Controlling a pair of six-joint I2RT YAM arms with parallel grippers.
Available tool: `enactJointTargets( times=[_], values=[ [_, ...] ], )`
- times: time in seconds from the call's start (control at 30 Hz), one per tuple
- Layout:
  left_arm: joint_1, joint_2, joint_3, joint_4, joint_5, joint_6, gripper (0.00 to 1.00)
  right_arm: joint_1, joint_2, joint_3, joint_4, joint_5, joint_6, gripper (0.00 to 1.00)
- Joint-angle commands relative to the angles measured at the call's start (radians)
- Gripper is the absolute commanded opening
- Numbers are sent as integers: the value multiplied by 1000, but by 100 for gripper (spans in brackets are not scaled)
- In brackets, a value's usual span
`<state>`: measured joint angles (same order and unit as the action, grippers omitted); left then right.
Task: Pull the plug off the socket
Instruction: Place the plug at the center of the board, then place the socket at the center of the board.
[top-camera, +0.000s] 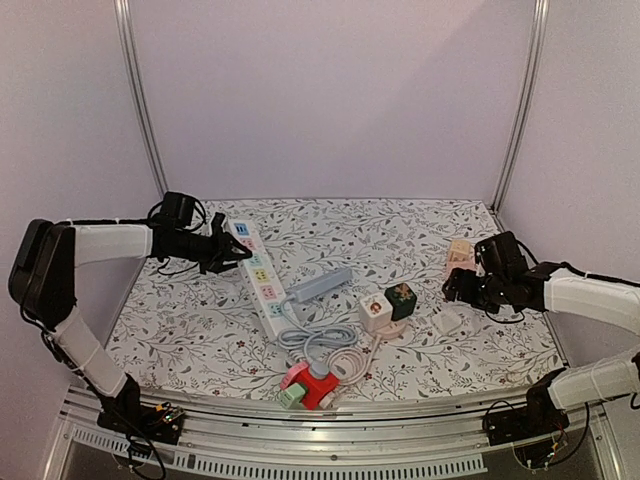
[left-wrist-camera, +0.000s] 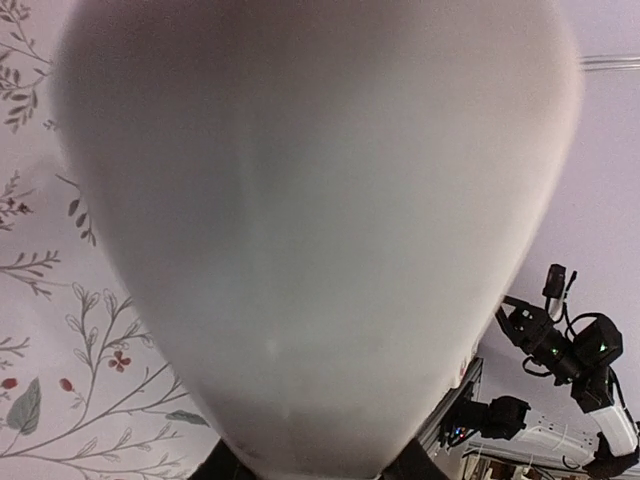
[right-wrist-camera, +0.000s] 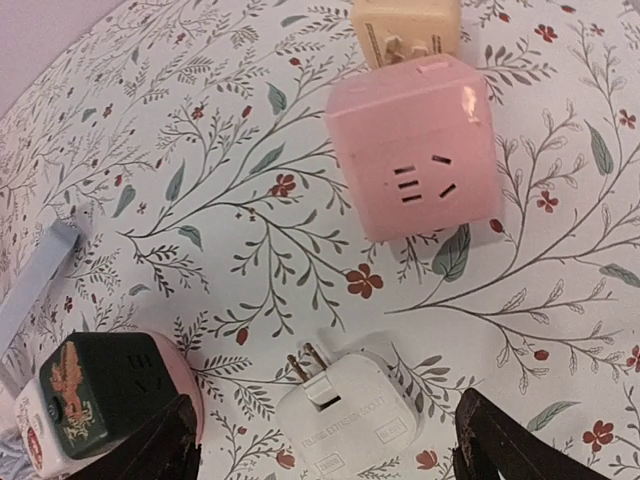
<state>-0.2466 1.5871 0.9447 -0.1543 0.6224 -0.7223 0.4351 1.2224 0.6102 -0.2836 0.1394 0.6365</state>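
Observation:
A white plug (right-wrist-camera: 345, 415) with two bare prongs lies flat on the flowered cloth, free of any socket. My right gripper (right-wrist-camera: 325, 445) hangs open just above it, its dark fingers (right-wrist-camera: 150, 450) wide on either side and not touching it; from above the plug (top-camera: 448, 322) sits below the right gripper (top-camera: 457, 290). The long white socket strip (top-camera: 262, 282) lies at the left of the table. My left gripper (top-camera: 225, 250) is shut on its far end. In the left wrist view the strip's white body (left-wrist-camera: 320, 230) fills the frame between the fingertips (left-wrist-camera: 215, 468).
A pink cube socket (right-wrist-camera: 415, 145) with a cream plug (right-wrist-camera: 405, 30) behind it lies just beyond the white plug. A dark green cube (right-wrist-camera: 100, 390) sits to its left. A grey strip (top-camera: 320, 285), coiled cables (top-camera: 320, 350) and a red cube (top-camera: 310, 385) crowd the middle front.

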Motion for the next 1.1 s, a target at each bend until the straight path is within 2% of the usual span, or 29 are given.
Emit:
enactJointTargets(
  times=[0.0, 0.13, 0.27, 0.4, 0.67, 0.9, 1.07],
  values=[
    [71, 108, 159, 83, 41, 61, 0, -5, -57, 97, -94, -105, -165, 88],
    [100, 244, 263, 99, 80, 63, 0, -5, -35, 172, -119, -201, -229, 90],
    [116, 370, 363, 108, 114, 47, 0, 3, 41, 246, -84, -317, -227, 91],
    [121, 457, 426, 100, 122, 44, 5, 40, 137, 323, -70, -323, -216, 91],
    [139, 505, 458, 23, 46, 87, 35, 103, 314, 453, -71, -285, -175, 91],
    [147, 454, 399, -15, -38, 114, 61, 132, 377, 481, -72, -283, -145, 91],
    [148, 393, 349, -34, -101, 130, 74, 139, 396, 484, -69, -282, -147, 90]
  ],
)
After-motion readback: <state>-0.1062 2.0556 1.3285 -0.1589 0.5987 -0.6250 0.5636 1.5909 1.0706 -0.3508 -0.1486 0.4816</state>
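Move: The power strip, still held near its raised USB end, has its middle about 6 cm back, 5 to the right and 6 below the left hand; the bare table spot for that end lies some 12 ahead and 11 below. The grey block is about 19 right, 2 back. From the empty right hand the black cube lies about 12 left, 1 ahead and 4 below; the white cube 18 left, 2 back; the released white plug 2 back, 6 below; the pink cube 12 ahead, 3 right. The power strip is carried forward about 12 cm and lowered by the left hand, which then opens wide, lets go and eases left and farther down beside it. Meanwhile the right hand, fingers staying wide open, rises off the white plug, swings some 14 cm left and 5 forward towards the black cube, turning about 25 degrees counter-clockwise, then sinks a little, still above the cube. ##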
